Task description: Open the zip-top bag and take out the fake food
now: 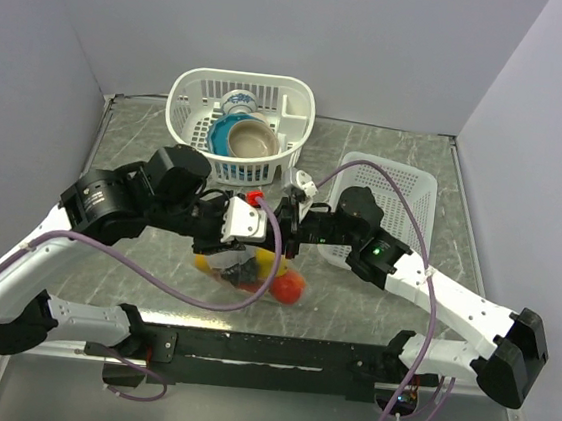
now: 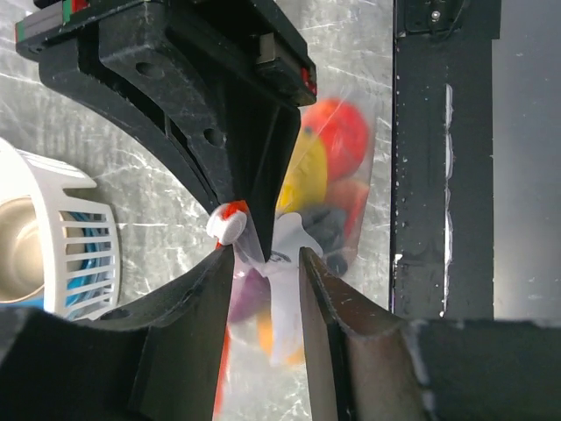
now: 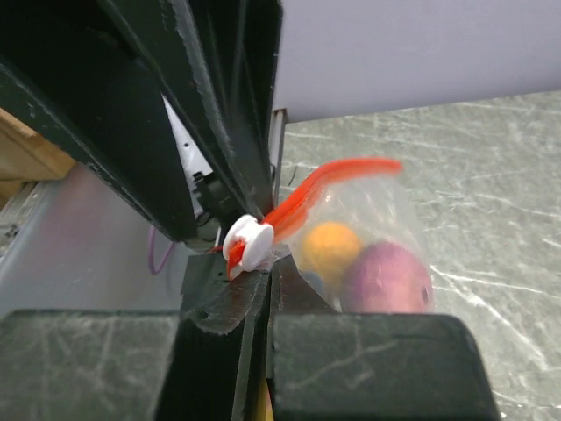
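Observation:
The zip-top bag (image 1: 238, 266) hangs lifted off the table between my two grippers, its red zip strip (image 3: 337, 174) on top. Through the clear plastic I see fake food: an orange (image 3: 330, 247), a purple onion (image 3: 386, 276), a red apple (image 2: 337, 136) and a yellow lemon (image 2: 307, 175). My right gripper (image 3: 270, 274) is shut on the bag's top edge, just beside the white slider (image 3: 248, 243). Facing it, my left gripper (image 2: 266, 256) stands open, with nothing between its fingers.
A white basket (image 1: 297, 102) holding ceramic bowls stands at the back centre. A white tray (image 1: 414, 184) lies at the right, behind my right arm. A black rail (image 1: 276, 351) runs along the table's near edge.

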Tool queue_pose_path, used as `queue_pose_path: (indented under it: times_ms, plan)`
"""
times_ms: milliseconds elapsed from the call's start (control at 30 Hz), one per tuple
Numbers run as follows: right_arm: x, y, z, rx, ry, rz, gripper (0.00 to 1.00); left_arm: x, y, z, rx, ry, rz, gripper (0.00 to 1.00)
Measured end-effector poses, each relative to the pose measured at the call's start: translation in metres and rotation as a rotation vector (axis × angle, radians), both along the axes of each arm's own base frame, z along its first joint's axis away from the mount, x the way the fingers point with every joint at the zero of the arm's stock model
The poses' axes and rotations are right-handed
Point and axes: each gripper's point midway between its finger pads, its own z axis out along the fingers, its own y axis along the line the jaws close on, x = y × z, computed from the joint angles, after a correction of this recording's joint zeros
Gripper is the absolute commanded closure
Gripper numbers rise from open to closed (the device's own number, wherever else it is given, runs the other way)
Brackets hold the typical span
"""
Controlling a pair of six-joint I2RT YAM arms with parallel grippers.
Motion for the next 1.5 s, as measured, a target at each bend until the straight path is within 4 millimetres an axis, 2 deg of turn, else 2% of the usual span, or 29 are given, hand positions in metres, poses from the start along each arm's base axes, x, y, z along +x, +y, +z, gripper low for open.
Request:
queue_pose_path:
  times_ms: [100,467,700,833,967,1067,1300,1500]
  plan:
    - [-0.003,-0.001,-0.002,-0.008,0.006,0.014,1.00,-0.001,-0.002,-0.001,0.001,0.012,-0.004,0.70]
    - [-0.006,0.001,-0.005,-0.029,0.024,0.038,1.00,-0.002,-0.005,0.010,-0.038,-0.003,-0.019,0.63]
    - [-0.007,0.004,-0.006,-0.043,0.037,0.051,1.00,0.003,-0.013,0.019,-0.081,-0.033,-0.019,0.65]
    - [-0.007,0.004,-0.005,-0.043,0.037,0.052,1.00,0.004,-0.013,0.018,-0.078,-0.039,-0.022,0.67]
    - [-0.008,0.004,-0.006,-0.048,0.041,0.055,1.00,0.006,-0.011,0.007,-0.049,-0.038,-0.015,0.69]
    - [-0.008,0.003,-0.007,-0.053,0.045,0.055,1.00,0.008,-0.010,0.000,-0.029,-0.042,-0.012,0.72]
    - [-0.008,0.004,-0.006,-0.056,0.048,0.060,1.00,0.008,-0.008,0.000,-0.026,-0.054,-0.013,0.92]
    - [-0.008,0.004,-0.006,-0.056,0.048,0.060,1.00,0.009,-0.007,0.000,-0.022,-0.068,-0.021,0.95]
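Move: The white zip slider sits just beyond the left hand's open fingertips, about 1 cm ahead and 2 cm to the right, roughly level. The red tomato in the bag lies some 4 cm back, 9 cm right and 20 cm below the left hand; the yellow food is about 2 cm back, 5 cm right and 18 cm below. From the right hand's shut tips, the slider is some 1 cm back, 1 cm left and 1 cm up. Left hand rises about 2 cm, sinks back, then closes on the zip slider; right keeps its pinch. ##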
